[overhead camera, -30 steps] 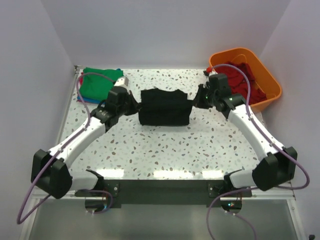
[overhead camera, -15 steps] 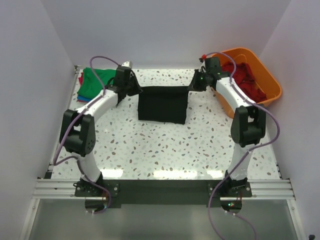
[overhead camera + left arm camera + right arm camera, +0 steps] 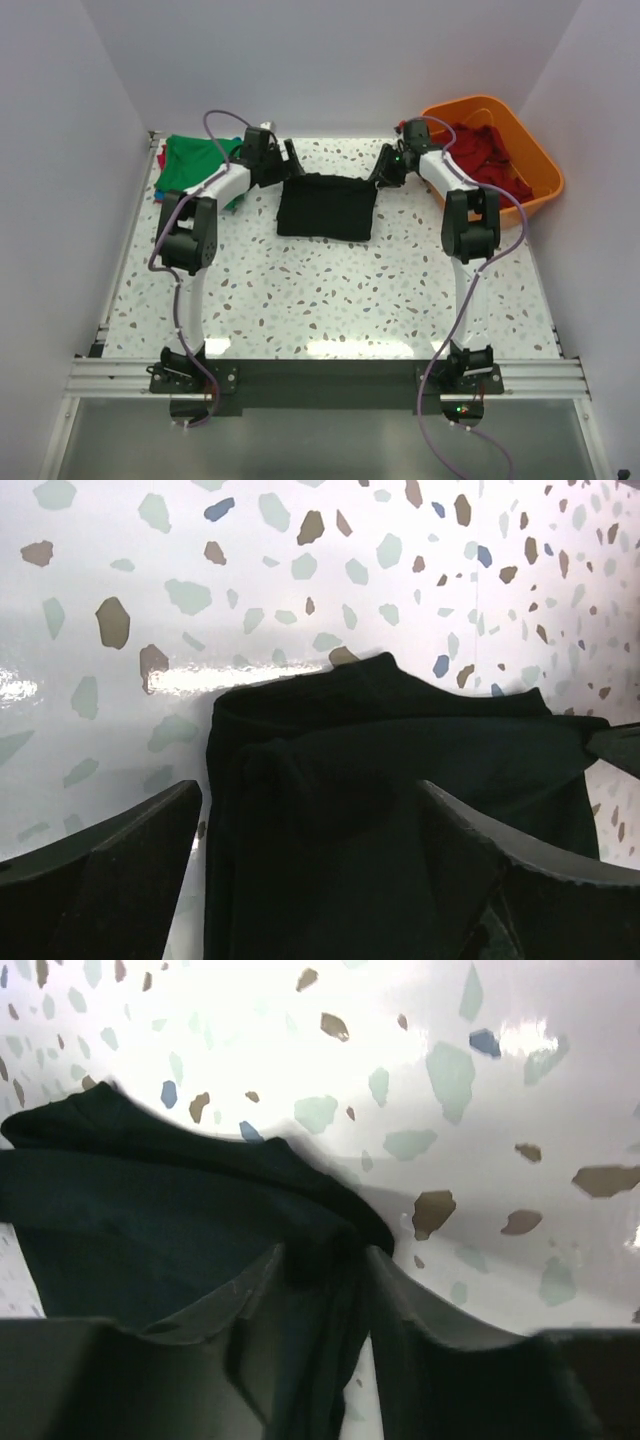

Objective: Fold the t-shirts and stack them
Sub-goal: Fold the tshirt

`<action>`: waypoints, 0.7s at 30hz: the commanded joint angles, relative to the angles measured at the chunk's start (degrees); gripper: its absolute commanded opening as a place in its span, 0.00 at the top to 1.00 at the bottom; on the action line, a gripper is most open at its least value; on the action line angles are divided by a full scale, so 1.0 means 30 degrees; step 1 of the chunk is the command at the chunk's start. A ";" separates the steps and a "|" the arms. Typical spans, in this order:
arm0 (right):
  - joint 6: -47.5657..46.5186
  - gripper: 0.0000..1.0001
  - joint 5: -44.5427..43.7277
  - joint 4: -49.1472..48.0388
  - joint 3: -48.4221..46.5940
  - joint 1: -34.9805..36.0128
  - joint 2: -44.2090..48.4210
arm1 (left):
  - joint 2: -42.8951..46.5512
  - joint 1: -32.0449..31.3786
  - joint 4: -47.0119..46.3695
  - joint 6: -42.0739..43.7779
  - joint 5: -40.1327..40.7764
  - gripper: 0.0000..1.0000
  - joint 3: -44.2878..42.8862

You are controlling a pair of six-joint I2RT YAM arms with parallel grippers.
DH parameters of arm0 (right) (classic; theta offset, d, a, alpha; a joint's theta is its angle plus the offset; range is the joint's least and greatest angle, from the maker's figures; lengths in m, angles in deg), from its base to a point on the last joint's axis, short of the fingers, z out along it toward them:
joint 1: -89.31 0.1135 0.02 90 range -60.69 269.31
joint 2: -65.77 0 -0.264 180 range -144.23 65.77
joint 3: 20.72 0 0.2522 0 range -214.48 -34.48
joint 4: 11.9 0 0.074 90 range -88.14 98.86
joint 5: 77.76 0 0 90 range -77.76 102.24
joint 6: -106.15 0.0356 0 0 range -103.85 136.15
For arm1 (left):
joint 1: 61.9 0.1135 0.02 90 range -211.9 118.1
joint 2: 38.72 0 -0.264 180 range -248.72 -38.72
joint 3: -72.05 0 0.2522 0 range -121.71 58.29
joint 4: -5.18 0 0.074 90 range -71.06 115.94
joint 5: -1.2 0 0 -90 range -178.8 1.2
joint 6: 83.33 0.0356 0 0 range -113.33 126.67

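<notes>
A black t-shirt lies folded into a rectangle at the back middle of the table. My left gripper is at its far left corner and my right gripper at its far right corner. In the left wrist view the left gripper stands open, jaws wide, with the black t-shirt lying flat beneath. In the right wrist view the right gripper has its jaws a little apart, open, with the black t-shirt's edge loose between them. A green t-shirt tops a pile at the back left.
An orange tub with red cloth in it stands at the back right, close to the right arm. Blue and red edges show under the green shirt. White walls close the table on the left, back and right.
Both arms stretched toward the back, carrying the black shirt's edge with them and laying it flat. Both grippers then went from shut to open, the left one wider.
</notes>
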 commanded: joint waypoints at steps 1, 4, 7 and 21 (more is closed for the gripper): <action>-0.0037 0.56 0.0139 0.0157 -0.1469 -0.0179 0.0934 | 0.0618 0.0263 -0.0408 0.0627 -0.0715 0.05 -0.1225; -0.0068 0.41 0.0957 -0.0424 0.0276 -0.0062 0.2835 | 0.2137 0.0263 -0.1311 0.0424 -0.1387 0.00 0.0295; -0.0067 0.02 0.1546 -0.1947 0.3349 0.0404 0.5647 | 0.3866 0.0117 -0.1989 0.0247 -0.1828 0.00 0.2317; 0.3155 0.01 0.3744 -0.8130 1.2880 0.3835 0.8995 | 0.5633 -0.1084 -0.5739 -0.1628 -0.4933 0.00 0.9497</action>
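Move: The folded black t-shirt's middle lies some 7 cm to the left hand's right and 8 cm back, a few centimetres below; from the right hand it is about 10 cm left and 6 cm back, slightly lower. The green stack is roughly 17 cm left of the left hand, level with it; the orange bin stands some 21 cm right of the right hand and 3 cm farther out. Opening fully, both hands rise and draw back over the t-shirt, about 10–15 cm, the right also swinging left. ##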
